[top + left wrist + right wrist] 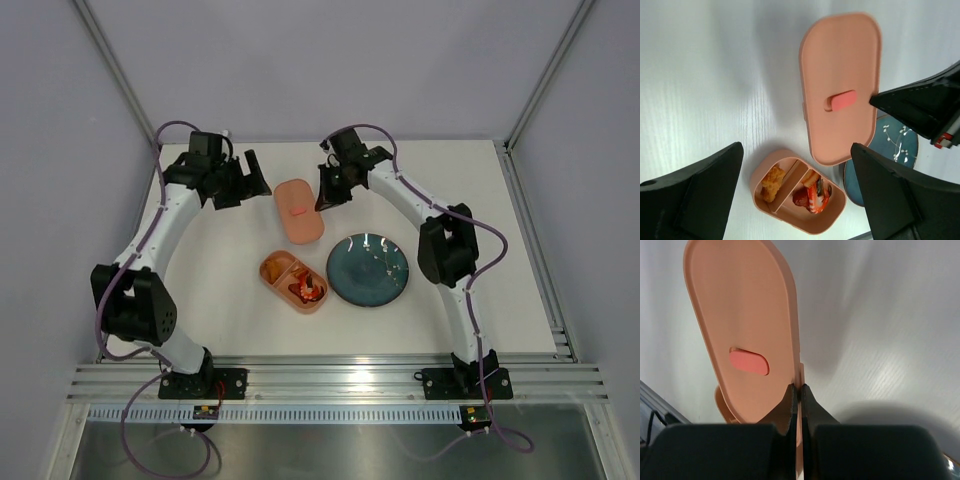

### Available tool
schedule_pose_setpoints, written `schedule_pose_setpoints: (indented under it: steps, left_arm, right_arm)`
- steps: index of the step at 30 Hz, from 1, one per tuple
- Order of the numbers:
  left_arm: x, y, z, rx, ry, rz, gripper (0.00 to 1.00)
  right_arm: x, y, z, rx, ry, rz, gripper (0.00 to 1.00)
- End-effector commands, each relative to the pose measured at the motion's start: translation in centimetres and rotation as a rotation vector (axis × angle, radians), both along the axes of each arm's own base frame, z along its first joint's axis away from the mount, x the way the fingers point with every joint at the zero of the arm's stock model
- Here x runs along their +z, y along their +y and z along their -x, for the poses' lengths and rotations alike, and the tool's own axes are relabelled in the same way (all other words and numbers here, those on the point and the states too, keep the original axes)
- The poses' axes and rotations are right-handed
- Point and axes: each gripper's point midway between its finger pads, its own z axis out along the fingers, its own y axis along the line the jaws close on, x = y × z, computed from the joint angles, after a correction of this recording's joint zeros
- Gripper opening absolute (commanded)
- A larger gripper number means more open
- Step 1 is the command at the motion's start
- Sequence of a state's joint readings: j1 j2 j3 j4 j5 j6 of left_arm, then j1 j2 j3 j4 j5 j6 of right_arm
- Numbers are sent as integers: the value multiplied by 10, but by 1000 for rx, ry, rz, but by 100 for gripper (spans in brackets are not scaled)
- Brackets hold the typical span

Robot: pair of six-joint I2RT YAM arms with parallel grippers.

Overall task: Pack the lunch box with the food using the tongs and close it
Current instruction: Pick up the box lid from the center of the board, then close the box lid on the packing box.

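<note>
The lunch box base (283,268) stands open on the table, with food (303,288) in both compartments: an orange piece (771,182) on one side, red and dark pieces (812,196) on the other. Its salmon-pink lid (299,210) with the red mark (844,100) is just behind the base. My right gripper (800,386) is shut on the lid's right rim (801,371), as the top view also shows at the right gripper (325,196). My left gripper (246,183) is wide open and empty to the left of the lid, its fingers (695,195) framing the base. The tongs are out of view.
A round teal plate (368,270) sits right of the base, its edge (900,145) close under the lid's near end. The white table ends at a metal rail (330,380) in front. Grey walls stand behind and at both sides.
</note>
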State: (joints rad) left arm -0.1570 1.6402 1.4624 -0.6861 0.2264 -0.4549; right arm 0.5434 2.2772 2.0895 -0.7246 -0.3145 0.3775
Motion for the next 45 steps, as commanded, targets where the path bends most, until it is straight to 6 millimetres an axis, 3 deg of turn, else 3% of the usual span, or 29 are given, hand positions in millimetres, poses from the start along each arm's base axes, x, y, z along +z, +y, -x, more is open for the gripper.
schedule_pose_setpoints:
  steps: [1,3,6,7,9,13,18,22,27,34,45]
  left_arm:
    - [42,22,19,14,-106,-71,94]
    - [46,28,27,24,-104,-83,94]
    - [50,36,37,44,-106,-85,94]
    - [50,37,41,41,-106,-82,94]
    - [50,34,45,33,-109,-69,94]
    - [42,30,49,22,-99,-42,93]
    - [29,27,54,13,-71,-29,93]
    - [25,26,56,7,-61,-24,93]
    - [18,25,59,0,-45,-20,93]
    - [11,21,59,-8,-28,-2,93]
    - [5,19,59,-14,-11,6,93]
  right_arm:
    - [43,-10,42,175,-10,5,0]
    - [49,-16,60,217,10,6,0]
    - [34,-30,90,281,48,56,0]
    - [39,-30,98,317,23,63,0]
    - [31,-33,112,360,36,78,0]
    - [27,-28,127,399,44,66,0]
    - [18,-7,135,453,48,67,0]
    - [-3,3,140,504,88,97,0]
    - [-9,16,141,543,103,88,0]
    - [-33,23,143,557,156,100,0]
    - [-47,29,151,617,172,110,0]
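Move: I already hold the lid by its right edge in my right hand, clear of the table. The lunch box it goes to lies about 17 cm back from that hand, 6 cm to its left and some 9 cm lower. The blue plate is about 14 cm back, 12 cm to the right and 10 cm below. From my empty left hand the lunch box is about 14 cm back, 8 cm to the right and 16 cm down. My right hand keeps its pinch on the lid's edge and carries it back about 14 cm over the lunch box, swinging slightly right and then left again, turning some 30 degrees counter-clockwise to line it up; late on I sink nearly 6 cm to bring it down onto the box. My open left hand draws back about 6 cm, rising first, then dropping to its old height. ##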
